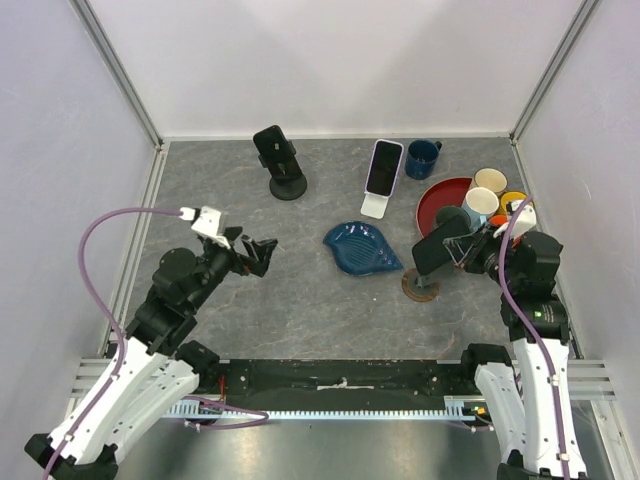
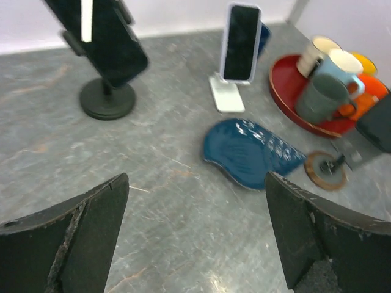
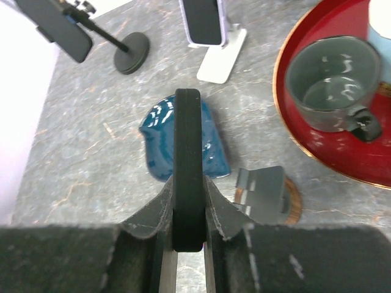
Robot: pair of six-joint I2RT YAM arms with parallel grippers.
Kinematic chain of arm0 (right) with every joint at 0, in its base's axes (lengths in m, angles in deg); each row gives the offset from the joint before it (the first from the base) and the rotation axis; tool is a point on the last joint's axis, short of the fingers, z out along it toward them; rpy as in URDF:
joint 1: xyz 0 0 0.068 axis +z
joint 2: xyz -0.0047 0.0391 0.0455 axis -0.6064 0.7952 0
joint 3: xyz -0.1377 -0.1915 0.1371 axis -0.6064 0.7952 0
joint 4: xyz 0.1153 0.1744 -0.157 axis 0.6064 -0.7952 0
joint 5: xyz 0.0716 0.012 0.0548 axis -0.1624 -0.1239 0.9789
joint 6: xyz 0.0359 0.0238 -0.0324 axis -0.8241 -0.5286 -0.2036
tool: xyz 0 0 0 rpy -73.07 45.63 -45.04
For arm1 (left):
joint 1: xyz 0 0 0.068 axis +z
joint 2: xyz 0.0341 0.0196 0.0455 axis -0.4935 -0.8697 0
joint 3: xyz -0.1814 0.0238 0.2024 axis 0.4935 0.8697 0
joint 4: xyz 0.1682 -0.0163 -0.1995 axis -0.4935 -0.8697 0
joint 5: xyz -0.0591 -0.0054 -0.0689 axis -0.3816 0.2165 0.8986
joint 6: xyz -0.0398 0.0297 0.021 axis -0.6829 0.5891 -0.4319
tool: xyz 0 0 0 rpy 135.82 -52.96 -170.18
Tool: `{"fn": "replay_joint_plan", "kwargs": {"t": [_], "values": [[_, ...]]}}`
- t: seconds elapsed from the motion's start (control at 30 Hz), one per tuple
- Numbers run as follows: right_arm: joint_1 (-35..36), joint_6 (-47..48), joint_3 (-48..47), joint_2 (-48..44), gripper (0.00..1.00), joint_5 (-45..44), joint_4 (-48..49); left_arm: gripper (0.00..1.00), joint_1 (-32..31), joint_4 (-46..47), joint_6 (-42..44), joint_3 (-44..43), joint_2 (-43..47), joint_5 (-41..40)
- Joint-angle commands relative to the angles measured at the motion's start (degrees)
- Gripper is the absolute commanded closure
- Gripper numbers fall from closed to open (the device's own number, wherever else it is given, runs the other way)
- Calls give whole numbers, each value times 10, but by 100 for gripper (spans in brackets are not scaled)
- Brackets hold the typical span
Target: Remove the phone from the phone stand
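My right gripper (image 3: 187,213) is shut on a black phone (image 3: 187,152), seen edge-on between the fingers. In the top view the right gripper (image 1: 462,250) holds the phone (image 1: 438,252) just above and apart from a phone stand (image 1: 420,285) with a round wooden base. The stand's grey metal bracket (image 3: 264,194) is empty, in front of the phone and slightly to the left. My left gripper (image 1: 262,252) is open and empty over bare table at mid left, and it also shows in the left wrist view (image 2: 195,238). The stand shows there too (image 2: 327,170).
A blue leaf-shaped dish (image 1: 360,248) lies left of the stand. A red tray (image 1: 432,205) with several mugs stands at the right. A white-cased phone on a white stand (image 1: 383,170), a blue mug (image 1: 422,157) and a black phone on a black stand (image 1: 277,155) stand at the back.
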Motion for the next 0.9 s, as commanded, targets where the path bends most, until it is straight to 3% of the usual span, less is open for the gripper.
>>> {"fn": "replay_joint_plan", "kwargs": {"t": [0.0, 0.2, 0.3, 0.6, 0.87], "values": [[4, -42, -12, -4, 100, 104, 89, 1, 2, 25, 33, -21, -34, 141], [30, -101, 32, 3, 100, 137, 175, 0, -4, 17, 40, -29, -98, 257], [101, -125, 48, 18, 100, 113, 207, 0, -14, 16, 35, -32, -119, 266], [338, -224, 109, 148, 100, -12, 402, 0, -44, 6, 25, -35, -163, 283], [437, -277, 113, 250, 100, -66, 503, 0, -109, -29, 39, -48, -209, 217]]}}
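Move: Already off its stand in the right fingers, the phone has its middle some 4 cm to that hand's left and 2 cm ahead; the left hand's open gripper waits about 44 cm left of the right hand, level in reach and 4 cm higher. From the right hand the empty stand lies about 5 cm left, 14 below; the blue dish 21 left, 7 ahead; the red plate 9 right, 15 ahead. From the left hand the phone is 40 cm right, 2 ahead, 6 lower. Swinging left about 20 cm, the right hand keeps its pinch on the phone and carries it from over the stand towards the left gripper, first rising slightly, then sinking to end 6 cm lower, turning some 30 degrees counter-clockwise with its left side rising. The left hand comes to meet it, right 11 cm, down 8 and a little back, turning clockwise and tipping down, jaws still wide open. ##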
